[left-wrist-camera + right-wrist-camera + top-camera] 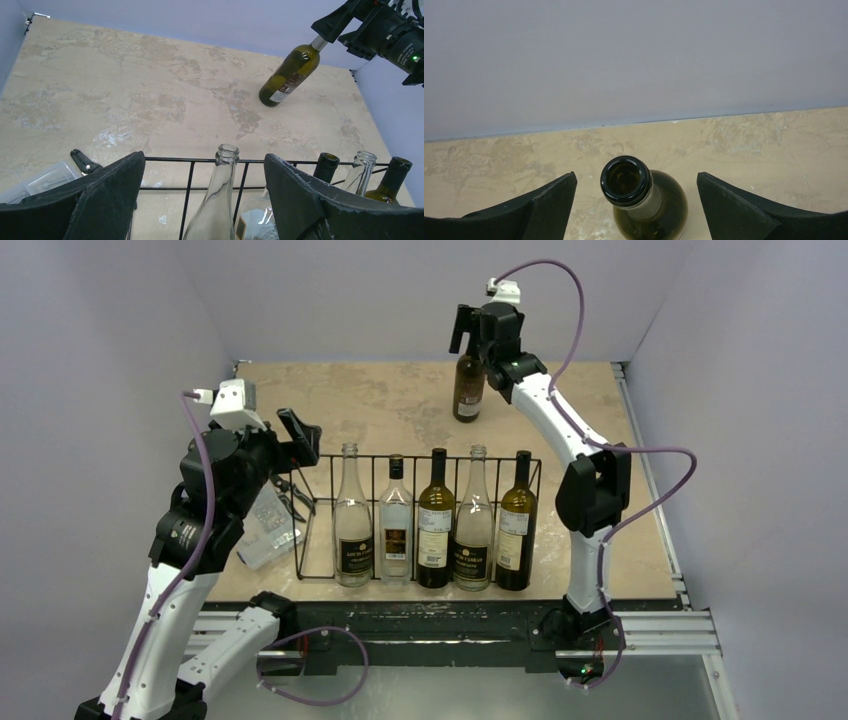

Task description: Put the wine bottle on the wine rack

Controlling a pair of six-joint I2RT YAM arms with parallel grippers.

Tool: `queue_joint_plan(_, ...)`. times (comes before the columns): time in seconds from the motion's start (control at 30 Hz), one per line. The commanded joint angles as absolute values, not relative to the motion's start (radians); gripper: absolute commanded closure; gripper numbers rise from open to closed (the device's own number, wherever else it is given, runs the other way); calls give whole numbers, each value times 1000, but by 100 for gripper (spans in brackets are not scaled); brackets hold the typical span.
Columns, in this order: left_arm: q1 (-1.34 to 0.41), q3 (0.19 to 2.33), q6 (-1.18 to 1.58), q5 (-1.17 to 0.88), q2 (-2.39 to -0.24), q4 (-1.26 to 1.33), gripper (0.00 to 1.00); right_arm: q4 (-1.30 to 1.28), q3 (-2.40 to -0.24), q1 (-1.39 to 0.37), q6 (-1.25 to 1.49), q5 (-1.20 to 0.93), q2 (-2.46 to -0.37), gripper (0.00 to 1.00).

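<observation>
A dark green wine bottle [468, 390] stands upright at the far side of the table, apart from the rack. My right gripper [478, 328] is open at its top. In the right wrist view the bottle's mouth [626, 181] sits between the spread fingers of that gripper [636, 176], nearer the left one and touching neither. The black wire wine rack [415, 457] stands near the front edge and holds several upright bottles. My left gripper [300, 435] is open and empty above the rack's left end. In the left wrist view this gripper [205, 157] frames a clear bottle's neck [226, 156] and the rack's top rail [180, 160].
A clear plastic organiser box [268, 530] lies left of the rack, under my left arm, and also shows in the left wrist view [45, 180]. Grey walls close in the back and both sides. Bare table lies between the rack and the far bottle.
</observation>
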State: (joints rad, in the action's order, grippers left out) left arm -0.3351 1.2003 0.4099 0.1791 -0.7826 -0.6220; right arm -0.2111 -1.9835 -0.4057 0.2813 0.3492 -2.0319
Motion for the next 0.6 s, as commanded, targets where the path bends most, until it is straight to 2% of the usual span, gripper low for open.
queue_joint_plan(0.0, -337, 1220, 423, 167, -775, -603, 12, -195, -2051, -399, 299, 353, -2055, 9)
queue_joint_plan(0.37, -337, 1220, 424, 166, -781, -603, 12, -167, -2044, -398, 277, 371, -2097, 40)
queue_joint_plan(0.47, -337, 1220, 424, 166, -782, -604, 12, -157, -2031, -399, 274, 365, -2095, 43)
queue_joint_plan(0.57, -337, 1219, 423, 166, -782, -604, 12, -154, -2021, -398, 271, 365, -2096, 41)
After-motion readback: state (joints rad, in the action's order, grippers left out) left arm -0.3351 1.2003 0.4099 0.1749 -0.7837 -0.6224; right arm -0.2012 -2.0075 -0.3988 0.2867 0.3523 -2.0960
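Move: The wine bottle stands upright at the right hand, its neck just below the gap between the open fingers: the bottle's middle is about 2 cm ahead, level sideways and some 13 cm below. The rack's middle is about 35 cm back, 13 cm to the left and 21 cm below, with the rightmost dark bottle in it roughly 34 cm back and 6 cm right of this hand. From the left hand the wine bottle is about 33 cm ahead, 33 cm right and 20 cm lower. The right fingers straddle the wine bottle's neck just under the lip and close on it, going from wide open to a bit over half, where they all but stop. At first the hand sinks about 2.5 cm and eases forward 1.5 cm over the neck, still pointing mostly forward; then it holds its place while the fingers finish closing. ##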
